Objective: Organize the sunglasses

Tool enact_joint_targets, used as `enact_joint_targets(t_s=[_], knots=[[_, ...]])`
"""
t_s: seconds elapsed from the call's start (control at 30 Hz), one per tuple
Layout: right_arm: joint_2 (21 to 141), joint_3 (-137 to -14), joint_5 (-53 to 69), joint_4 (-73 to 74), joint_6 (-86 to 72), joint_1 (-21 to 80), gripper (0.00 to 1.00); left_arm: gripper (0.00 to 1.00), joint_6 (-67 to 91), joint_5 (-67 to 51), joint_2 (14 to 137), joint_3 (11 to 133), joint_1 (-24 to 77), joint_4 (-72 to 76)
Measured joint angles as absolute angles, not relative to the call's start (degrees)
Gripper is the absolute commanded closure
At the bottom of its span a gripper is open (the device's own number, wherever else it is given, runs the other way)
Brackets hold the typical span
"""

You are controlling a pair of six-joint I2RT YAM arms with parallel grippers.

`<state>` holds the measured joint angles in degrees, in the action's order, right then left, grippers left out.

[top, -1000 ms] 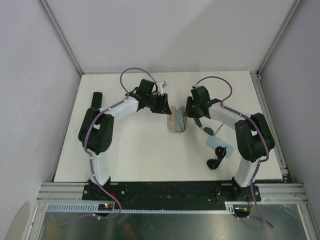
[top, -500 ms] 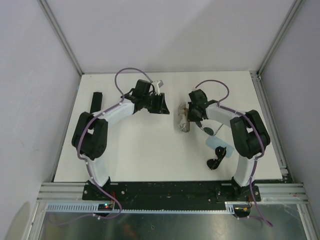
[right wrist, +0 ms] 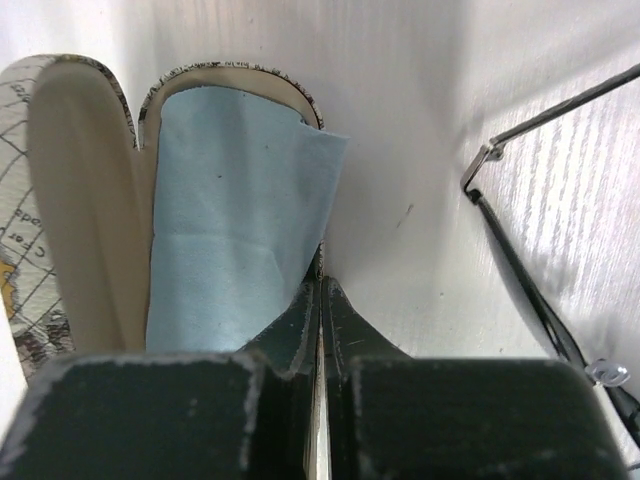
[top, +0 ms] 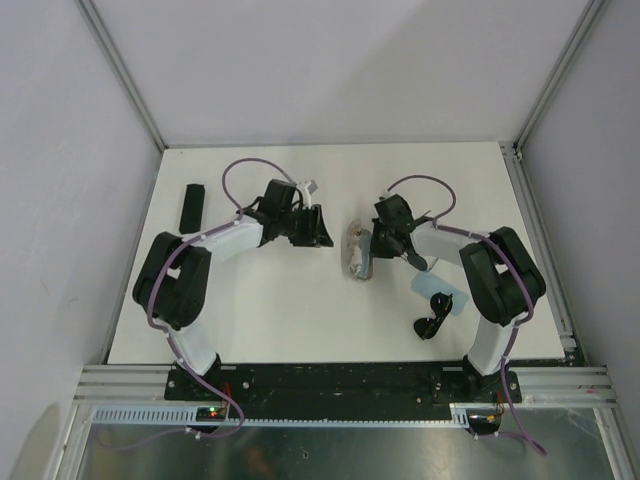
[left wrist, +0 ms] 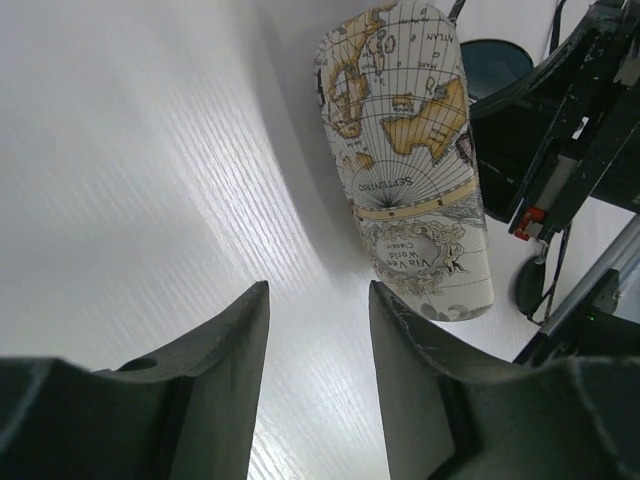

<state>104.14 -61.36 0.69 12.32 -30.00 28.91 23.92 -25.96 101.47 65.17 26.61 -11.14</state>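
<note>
The beige map-print case (top: 356,252) lies open mid-table, its shell (right wrist: 75,200) lined with a blue cloth (right wrist: 230,220). My right gripper (right wrist: 322,282) is shut, tips against that cloth's right edge; I cannot tell if the cloth is pinched. The wire-frame sunglasses (right wrist: 488,152) lie just right of it, one dark lens (top: 413,262) showing under the right arm. The chunky black sunglasses (top: 431,323) sit near the front right. My left gripper (left wrist: 318,290) hangs open and empty just left of the case (left wrist: 410,150).
A second light-blue cloth (top: 441,289) lies between the two pairs of sunglasses. A black oblong case (top: 191,205) rests at the far left of the white table (top: 270,310). Grey walls enclose the table on three sides.
The left gripper has stayed open and moved slightly toward the front. The right jaws have closed at the cloth's edge. The case has shifted slightly toward the front.
</note>
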Motion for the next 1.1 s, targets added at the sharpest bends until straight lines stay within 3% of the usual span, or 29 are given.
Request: enact_joint_targets(t_s=[0.07,0.2,0.27,0.5,0.7,1.1], knots=[[103.7,-60.9,0.7,12.5,-30.2,29.4,1.00,0.41,25.5,-26.1,100.2,62.9,26.6,-9.3],[102.2,-59.6,0.7,12.5,-31.2,30.7,1.00,0.09,30.5,-27.0,97.1,56.7,26.7,-1.9],[101.4,-58.7,0.8,12.3,-31.6,31.3,1.00,0.03,33.6,-27.9,95.5,52.9,26.7,2.8],[99.6,-55.7,0.9,11.8,-32.9,32.8,1.00,0.00,47.5,-31.2,93.9,41.8,27.0,21.5],[98.8,-55.1,0.6,11.9,-33.0,33.6,1.00,0.00,55.7,-32.5,95.7,40.1,29.1,32.7],[98.1,-54.5,-0.2,12.5,-33.1,34.3,1.00,0.05,61.7,-30.7,99.9,40.2,32.1,38.2]])
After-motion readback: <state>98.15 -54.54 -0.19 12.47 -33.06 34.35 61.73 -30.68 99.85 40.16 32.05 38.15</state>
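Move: From the left gripper, the middle of the open, map-print glasses case lies about 7 cm to the right, 4 cm back and 4 cm below; from the right gripper, already pinching its right rim, some 3 cm left and 1 cm back. From the right gripper, the blue cloth inside the case is about 1 cm left and 3 cm back, and the wire-rimmed sunglasses lie 9 cm right, roughly level front to back. Keep the right fingers shut on the case's rim and drag the case back about 5 cm, easing slightly left. Meanwhile bring the left gripper back some 5 cm, opening it from half to wide and tilting about 30 degrees so the fingers level out rightward, then take it 4–5 cm right with a slight net rise, until the jaws stand around the case's left, map-print shell without closing. ##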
